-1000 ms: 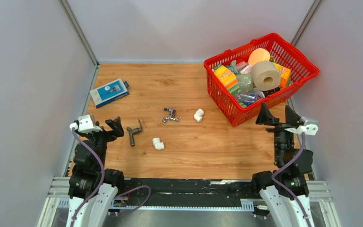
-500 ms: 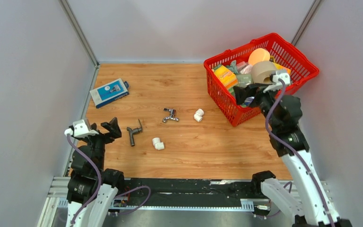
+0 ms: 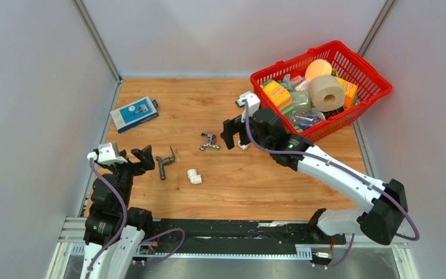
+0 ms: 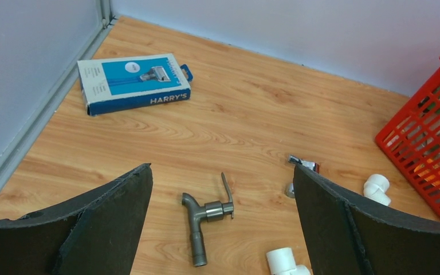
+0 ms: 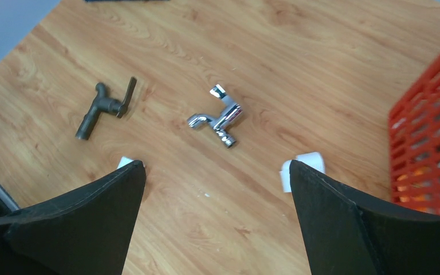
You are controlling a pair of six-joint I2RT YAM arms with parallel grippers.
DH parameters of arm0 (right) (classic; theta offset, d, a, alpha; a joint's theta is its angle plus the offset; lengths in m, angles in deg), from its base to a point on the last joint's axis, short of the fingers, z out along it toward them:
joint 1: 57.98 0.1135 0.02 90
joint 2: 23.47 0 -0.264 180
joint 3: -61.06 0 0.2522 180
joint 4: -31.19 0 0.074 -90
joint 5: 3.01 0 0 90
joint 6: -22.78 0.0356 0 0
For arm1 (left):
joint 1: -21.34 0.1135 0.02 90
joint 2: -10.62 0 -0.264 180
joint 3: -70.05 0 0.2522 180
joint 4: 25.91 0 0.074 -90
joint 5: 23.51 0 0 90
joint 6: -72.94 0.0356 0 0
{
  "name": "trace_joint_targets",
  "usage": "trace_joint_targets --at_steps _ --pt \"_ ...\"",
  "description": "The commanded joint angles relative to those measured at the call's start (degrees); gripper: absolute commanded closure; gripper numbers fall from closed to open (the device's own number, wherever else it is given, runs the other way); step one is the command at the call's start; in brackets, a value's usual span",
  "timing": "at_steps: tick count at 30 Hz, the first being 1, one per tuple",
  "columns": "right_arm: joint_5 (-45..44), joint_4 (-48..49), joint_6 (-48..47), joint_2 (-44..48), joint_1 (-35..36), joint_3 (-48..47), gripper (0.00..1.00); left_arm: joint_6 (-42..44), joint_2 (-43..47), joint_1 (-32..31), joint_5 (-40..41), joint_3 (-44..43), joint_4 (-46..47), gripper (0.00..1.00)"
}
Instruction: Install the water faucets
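Note:
The shiny chrome faucet lies mid-table; in the left wrist view this chrome faucet peeks out beside a finger. To its left lies the dark grey L-shaped faucet. My right gripper hovers open just right of the chrome faucet, nothing between its fingers. My left gripper stands open and empty, left of the grey faucet and pointing at it.
Two white elbow fittings lie nearby: one below the faucets, one partly under my right gripper. A red basket of goods stands back right. A blue box lies back left.
My right arm has swung from the right side, past the basket, out to the table's middle beside the chrome faucet. The left arm has shifted only slightly. Both grippers stayed open.

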Motion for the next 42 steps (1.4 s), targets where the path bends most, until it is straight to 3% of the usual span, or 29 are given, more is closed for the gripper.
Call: trace_joint_targets --at_steps 1,11,18,26,42 --pt "-5.4 0.5 -0.2 -3.9 6.6 -3.2 0.0 0.0 -1.7 -0.2 -2.7 0.1 0.3 0.02" --pt "-2.6 1.3 0.4 -13.4 9.2 -1.2 0.01 -3.0 -9.3 -0.2 -7.8 -1.0 -1.7 0.01" --pt "-1.6 2.6 -3.6 -19.3 9.1 -0.9 0.12 -3.8 -14.7 -0.2 -15.1 -0.2 -0.5 0.02" --pt "4.0 5.2 -8.4 -27.4 4.9 -4.0 0.32 -3.9 -18.3 -0.1 -16.8 -0.6 -1.1 0.03" --pt "12.4 10.2 -16.6 -41.0 -0.4 -9.3 0.44 -3.5 -21.7 -0.1 -18.6 -1.2 -1.1 0.03"
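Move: The chrome faucet lies about 6 cm ahead of the right hand, 10 cm to its left and 24 cm below; on the table beside it, one white elbow lies 11 cm to its right and level with it, the other 12 cm nearer and 5 cm to its left. From the left hand, the grey faucet is some 7 cm ahead, 6 cm right and 25 cm down, that second elbow about 3 cm ahead and 16 cm right. The right hand sinks some 22 cm towards the chrome faucet, first edging left and slightly back, then reaching forward on the way down as its fingers tip more steeply at the table and narrow to just over half open, still short of the faucet's threaded end. The left hand, fingers wide, eases down 8 cm and to the right with a little forward towards the grey faucet, tipping its fingers down and turning about 15 degrees clockwise. ##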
